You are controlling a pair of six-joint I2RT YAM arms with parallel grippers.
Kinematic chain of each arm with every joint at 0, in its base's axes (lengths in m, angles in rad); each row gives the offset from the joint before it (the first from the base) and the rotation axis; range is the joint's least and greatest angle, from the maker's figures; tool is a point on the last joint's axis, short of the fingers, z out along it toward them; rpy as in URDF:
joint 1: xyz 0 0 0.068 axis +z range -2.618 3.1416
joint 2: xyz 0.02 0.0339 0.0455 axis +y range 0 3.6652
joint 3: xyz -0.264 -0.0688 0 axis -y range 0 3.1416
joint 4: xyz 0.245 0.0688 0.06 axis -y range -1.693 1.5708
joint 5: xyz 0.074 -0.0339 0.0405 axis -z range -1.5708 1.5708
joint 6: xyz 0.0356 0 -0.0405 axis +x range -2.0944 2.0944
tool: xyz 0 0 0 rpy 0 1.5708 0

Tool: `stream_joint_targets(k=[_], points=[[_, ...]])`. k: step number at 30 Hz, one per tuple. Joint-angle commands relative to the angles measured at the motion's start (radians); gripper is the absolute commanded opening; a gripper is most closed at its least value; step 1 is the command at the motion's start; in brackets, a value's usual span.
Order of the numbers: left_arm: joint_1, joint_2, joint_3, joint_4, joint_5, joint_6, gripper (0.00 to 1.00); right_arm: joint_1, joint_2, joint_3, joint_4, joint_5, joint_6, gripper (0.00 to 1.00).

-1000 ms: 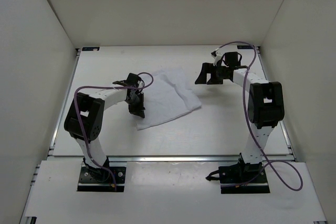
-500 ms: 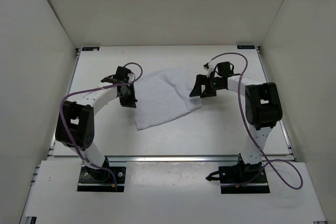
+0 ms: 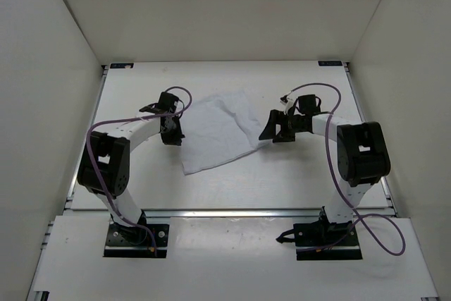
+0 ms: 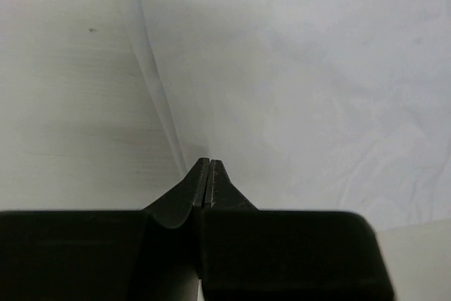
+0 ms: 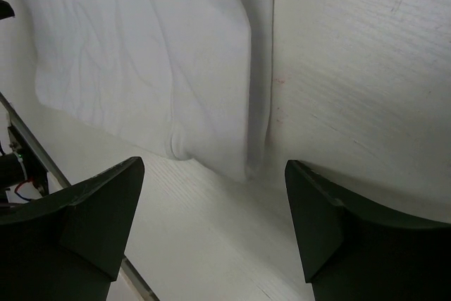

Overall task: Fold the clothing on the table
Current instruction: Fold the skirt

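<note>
The white clothing (image 3: 220, 130) lies flat and slightly wrinkled in the middle of the table (image 3: 303, 174). My left gripper (image 3: 173, 137) is at its left edge. In the left wrist view that gripper (image 4: 208, 165) is shut, its tips right at the hem of the clothing (image 4: 303, 82); no fabric shows between them. My right gripper (image 3: 269, 132) stands open at the clothing's right corner. In the right wrist view the gripper (image 5: 218, 202) has its fingers either side of that corner of the clothing (image 5: 141, 54), just short of it and apart from it.
Plain white walls enclose the table on three sides. A metal rail (image 3: 232, 211) runs along the near edge, and side rails run along the left and right edges. Purple cables loop over both arms.
My left gripper moved back and left along the clothing's left edge, staying shut. My right gripper came down and toward me to the clothing's right corner, its jaws narrowing a little.
</note>
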Motion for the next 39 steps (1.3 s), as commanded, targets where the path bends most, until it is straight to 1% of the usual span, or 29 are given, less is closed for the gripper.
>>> stream_joint_targets(k=[1, 4, 8, 13, 14, 15, 16, 17, 19, 20, 21, 28, 31, 33, 35, 39], points=[[0.009, -0.001, 0.013, 0.038, -0.075, -0.030, 0.00, 0.024, -0.001, -0.035, 0.016, 0.033, 0.048, 0.78], [0.015, -0.024, -0.002, 0.058, -0.133, -0.057, 0.00, 0.032, 0.018, -0.036, 0.042, 0.037, 0.072, 0.74], [0.026, -0.039, -0.021, 0.100, -0.171, -0.085, 0.00, 0.038, 0.033, -0.018, 0.059, 0.047, 0.106, 0.62], [0.019, -0.004, -0.013, 0.135, -0.197, -0.116, 0.00, 0.040, 0.048, -0.007, 0.085, 0.048, 0.134, 0.51], [0.020, -0.001, -0.017, 0.134, -0.199, -0.119, 0.00, 0.046, 0.050, -0.004, 0.088, 0.051, 0.140, 0.44], [0.017, 0.004, -0.027, 0.146, -0.200, -0.125, 0.00, 0.038, 0.050, -0.001, 0.090, 0.063, 0.141, 0.33], [0.019, 0.005, -0.028, 0.155, -0.194, -0.125, 0.00, 0.041, 0.050, -0.006, 0.097, 0.060, 0.142, 0.28], [0.023, 0.024, -0.031, 0.161, -0.190, -0.127, 0.00, 0.040, 0.047, 0.005, 0.093, 0.057, 0.145, 0.21], [0.016, 0.036, -0.033, 0.157, -0.182, -0.124, 0.00, 0.038, 0.048, 0.019, 0.088, 0.059, 0.143, 0.14], [0.012, 0.050, -0.031, 0.154, -0.191, -0.122, 0.00, 0.043, 0.044, 0.030, 0.088, 0.062, 0.146, 0.06], [0.009, 0.054, -0.028, 0.155, -0.190, -0.117, 0.00, 0.038, 0.039, 0.046, 0.085, 0.068, 0.142, 0.00], [-0.026, 0.120, -0.022, 0.146, -0.122, -0.105, 0.00, 0.061, 0.022, 0.186, -0.004, 0.067, 0.097, 0.00], [-0.056, 0.146, 0.031, 0.126, -0.070, -0.097, 0.00, 0.110, -0.011, 0.272, -0.044, 0.086, 0.047, 0.00], [-0.073, 0.198, 0.085, 0.092, -0.030, -0.096, 0.00, 0.142, -0.043, 0.307, -0.058, 0.074, 0.027, 0.00], [-0.096, 0.229, 0.134, 0.078, 0.023, -0.091, 0.00, 0.181, -0.059, 0.333, -0.076, 0.064, 0.000, 0.00], [-0.121, 0.306, 0.214, 0.023, 0.074, -0.074, 0.00, 0.288, -0.076, 0.356, -0.125, 0.031, -0.069, 0.01]])
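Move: The skirt's near right corner lies almost between the right hand's open fingers, about 1 cm left and 2 cm below. From that hand, the flap crease's middle is roughly 9 cm ahead and 8 cm left, the near left corner some 9 cm back and 23 cm left. The left hand hovers shut near the left edge, whose spot to press is about 3 cm ahead, 1 cm left and 2 cm below. Right pinches the corner, lifts it about 10 cm and leftwards; left's shut tips press down, dragging the edge right. ##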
